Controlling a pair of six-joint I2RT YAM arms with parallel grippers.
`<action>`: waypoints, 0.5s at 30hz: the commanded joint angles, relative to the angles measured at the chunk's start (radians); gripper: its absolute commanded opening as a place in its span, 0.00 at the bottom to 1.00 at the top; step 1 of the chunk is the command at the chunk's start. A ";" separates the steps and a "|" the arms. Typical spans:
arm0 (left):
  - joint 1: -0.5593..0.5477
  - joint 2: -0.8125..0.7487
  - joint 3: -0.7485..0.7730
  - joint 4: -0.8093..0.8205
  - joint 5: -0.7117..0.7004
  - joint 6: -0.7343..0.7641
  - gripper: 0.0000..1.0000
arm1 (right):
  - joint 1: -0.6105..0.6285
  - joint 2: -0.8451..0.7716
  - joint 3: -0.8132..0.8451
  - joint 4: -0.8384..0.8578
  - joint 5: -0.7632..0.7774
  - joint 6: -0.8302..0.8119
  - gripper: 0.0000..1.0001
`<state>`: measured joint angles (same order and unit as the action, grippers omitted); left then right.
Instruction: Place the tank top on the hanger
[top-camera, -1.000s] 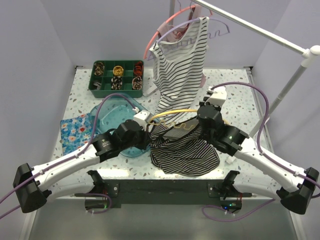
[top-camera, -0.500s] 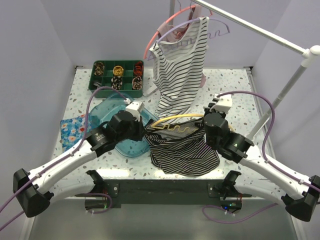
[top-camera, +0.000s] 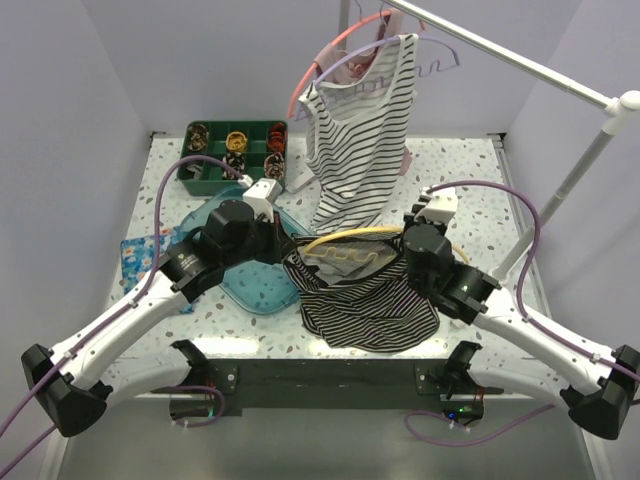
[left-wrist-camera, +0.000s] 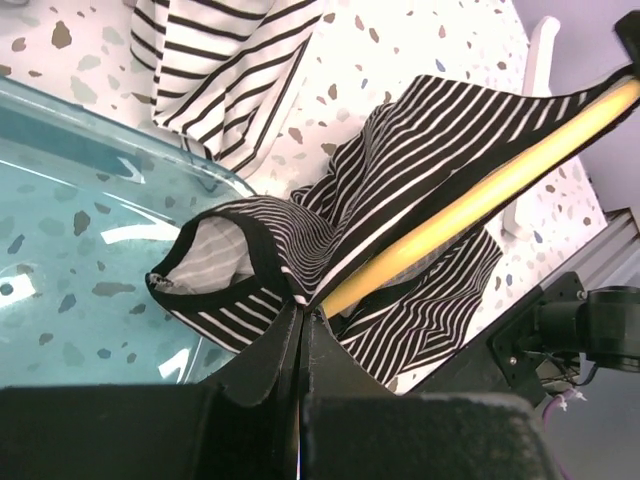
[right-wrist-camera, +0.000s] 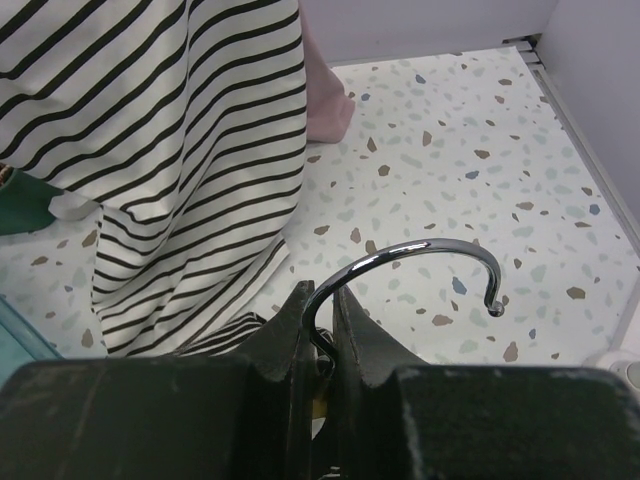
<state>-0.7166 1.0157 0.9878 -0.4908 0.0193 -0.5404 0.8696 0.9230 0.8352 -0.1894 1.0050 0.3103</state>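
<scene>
The tank top (top-camera: 372, 306), black with thin white stripes, hangs bunched over the front middle of the table. The yellow hanger (top-camera: 352, 237) runs through it, one arm showing inside the fabric in the left wrist view (left-wrist-camera: 470, 205). My left gripper (left-wrist-camera: 300, 312) is shut on the tank top (left-wrist-camera: 400, 190) at a strap edge, lifting it beside the hanger arm. My right gripper (right-wrist-camera: 320, 300) is shut on the hanger's metal hook (right-wrist-camera: 430, 255) at its stem. In the top view the left gripper (top-camera: 287, 252) and right gripper (top-camera: 408, 240) flank the garment.
A white tank top with black stripes (top-camera: 358, 140) hangs from the rack bar (top-camera: 500, 52) at the back, with pink (top-camera: 320, 60) and lilac hangers. A green divided tray (top-camera: 208, 172) sits back left, a teal bin (top-camera: 250, 285) and floral cloth (top-camera: 140, 255) at left.
My left gripper has pulled the tank top's strap back and to the left, spreading the fabric along the hanger. The right arm has shifted slightly, still holding the hook.
</scene>
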 joint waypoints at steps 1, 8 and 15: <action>0.008 0.004 0.084 0.021 0.044 -0.015 0.00 | -0.001 0.007 0.021 0.088 0.055 0.000 0.00; 0.009 0.001 0.141 0.046 0.128 0.002 0.00 | -0.003 0.068 0.074 0.090 0.067 -0.017 0.00; 0.008 0.006 0.147 0.080 0.202 0.002 0.00 | 0.000 0.077 0.113 0.088 0.035 0.001 0.00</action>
<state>-0.7136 1.0248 1.0973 -0.4728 0.1524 -0.5388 0.8696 1.0107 0.8707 -0.1787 1.0119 0.2901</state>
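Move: The left hand already pinches the tank top's strap; the yellow hanger's left end is just beyond it, about 2 cm ahead, 4 cm right and 2 cm below. The blue tray lies some 12 cm left and 2 cm ahead, about 20 cm down. The white shirt's hem is 12 cm ahead and 15 cm right, 18 cm down. From the right hand, holding the hook, that hanger end is 24 cm left, 6 cm back and 6 cm lower. The left hand lifts its pinched strap about 5 cm and slightly right, while the right keeps holding the hanger. ##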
